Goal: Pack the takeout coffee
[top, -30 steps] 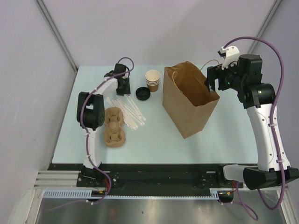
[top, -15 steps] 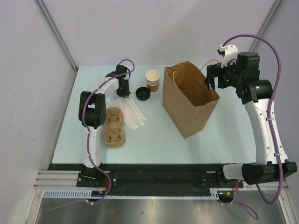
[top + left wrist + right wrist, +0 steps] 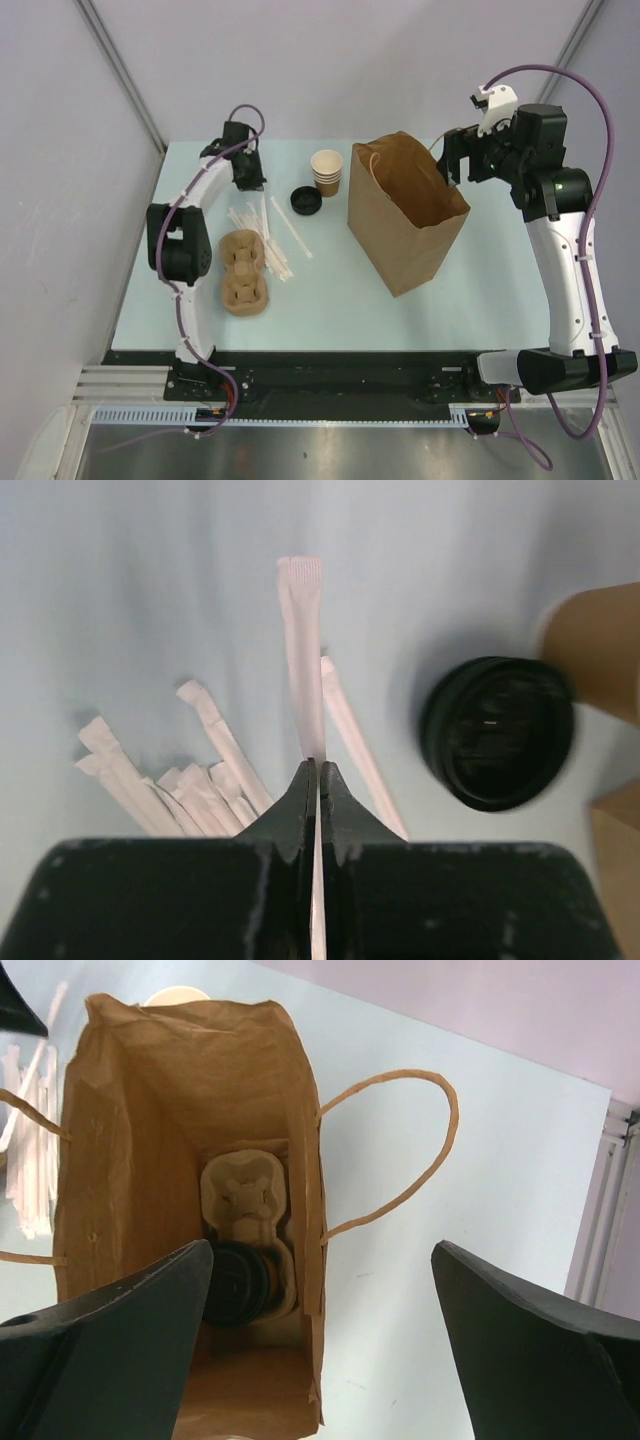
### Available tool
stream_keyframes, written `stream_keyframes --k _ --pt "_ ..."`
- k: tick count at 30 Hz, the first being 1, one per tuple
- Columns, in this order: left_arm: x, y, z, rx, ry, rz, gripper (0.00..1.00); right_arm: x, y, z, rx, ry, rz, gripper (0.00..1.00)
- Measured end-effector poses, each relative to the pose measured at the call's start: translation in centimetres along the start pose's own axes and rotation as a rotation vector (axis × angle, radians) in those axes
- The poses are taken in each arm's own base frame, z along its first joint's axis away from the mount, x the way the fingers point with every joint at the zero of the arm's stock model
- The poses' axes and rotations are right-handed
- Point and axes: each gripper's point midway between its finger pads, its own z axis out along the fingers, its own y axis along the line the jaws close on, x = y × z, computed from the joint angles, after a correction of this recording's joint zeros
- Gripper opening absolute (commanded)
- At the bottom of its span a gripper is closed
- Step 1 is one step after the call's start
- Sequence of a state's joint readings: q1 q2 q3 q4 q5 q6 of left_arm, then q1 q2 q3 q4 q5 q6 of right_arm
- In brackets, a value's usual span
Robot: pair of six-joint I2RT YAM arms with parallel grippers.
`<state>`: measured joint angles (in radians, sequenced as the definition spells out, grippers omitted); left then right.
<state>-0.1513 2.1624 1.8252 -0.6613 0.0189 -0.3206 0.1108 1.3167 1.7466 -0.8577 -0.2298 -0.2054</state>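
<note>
Looking down into the open brown paper bag (image 3: 180,1090) in the right wrist view, I see one takeout coffee (image 3: 238,1282) with its black lid, seated in a moulded pulp carrier (image 3: 243,1195) at the bottom. My right gripper (image 3: 320,1250) hangs open above the bag's right rim and holds nothing; from the top view it is at the bag's far right corner (image 3: 452,165). My left gripper (image 3: 318,765) is shut on a white paper-wrapped straw (image 3: 302,650), just above the table at the back left (image 3: 247,178).
A pile of wrapped straws (image 3: 265,235) lies left of the bag (image 3: 405,215). A second pulp carrier (image 3: 245,272) sits in front of the straws. A loose black lid (image 3: 306,200) and a stack of lidless tan cups (image 3: 326,170) stand behind.
My left gripper has shut on one straw and lifted it. The right gripper has risen slightly over the bag.
</note>
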Motion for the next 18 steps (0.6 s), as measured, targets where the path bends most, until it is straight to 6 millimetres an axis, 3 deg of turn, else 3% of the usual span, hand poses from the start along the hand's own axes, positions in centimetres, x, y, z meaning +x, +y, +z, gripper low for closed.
stream_keyframes --k 4,8,11,15,18 --pt "-4.5 -2.4 -5.9 0.122 -0.158 -0.023 0.0 -0.9 0.3 -0.4 -0.015 -0.025 0.006 1.0" --pt "-9.4 -5.3 -14.4 0.258 -0.384 -0.001 0.0 -2.4 0.8 -1.5 -0.03 -0.074 0.005 1.0" --pt "-11.8 -7.1 -20.7 0.347 -0.538 0.031 0.0 -4.1 1.1 -2.6 -0.035 -0.134 -0.001 1.0" --pt "-13.0 -9.5 -29.3 0.472 -0.738 0.095 0.0 -8.0 1.8 -4.9 -0.05 -0.268 -0.012 0.99" --pt "-12.3 -12.3 -34.8 0.582 -0.851 0.179 0.0 -10.7 3.1 -6.5 -0.097 -0.368 -0.017 0.98"
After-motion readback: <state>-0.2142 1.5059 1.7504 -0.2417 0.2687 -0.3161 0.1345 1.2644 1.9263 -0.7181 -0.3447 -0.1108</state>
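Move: The paper bag, with the cup inside, stands some 32 cm to the right of the straw-holding left hand and about 11 cm nearer the bases, its middle roughly 7 cm higher. The black lid is 10 cm right and 2 ahead of that hand, the cup stack 17 right and 5 ahead; the loose straws lie about 9 cm straight back, on the table 6 below. From the right hand the bag is 9 cm left, 5 ahead, its middle 24 below. The wrapped straw, still pinched in the left hand's shut fingers, is carried fast and almost straight up, nearly 40 cm, easing back and to the right only late on, while the wrist tips up some 55 degrees until the fingers point about level. Meanwhile the empty right hand, fingers staying wide, rises away from the bag and tilts upward. ##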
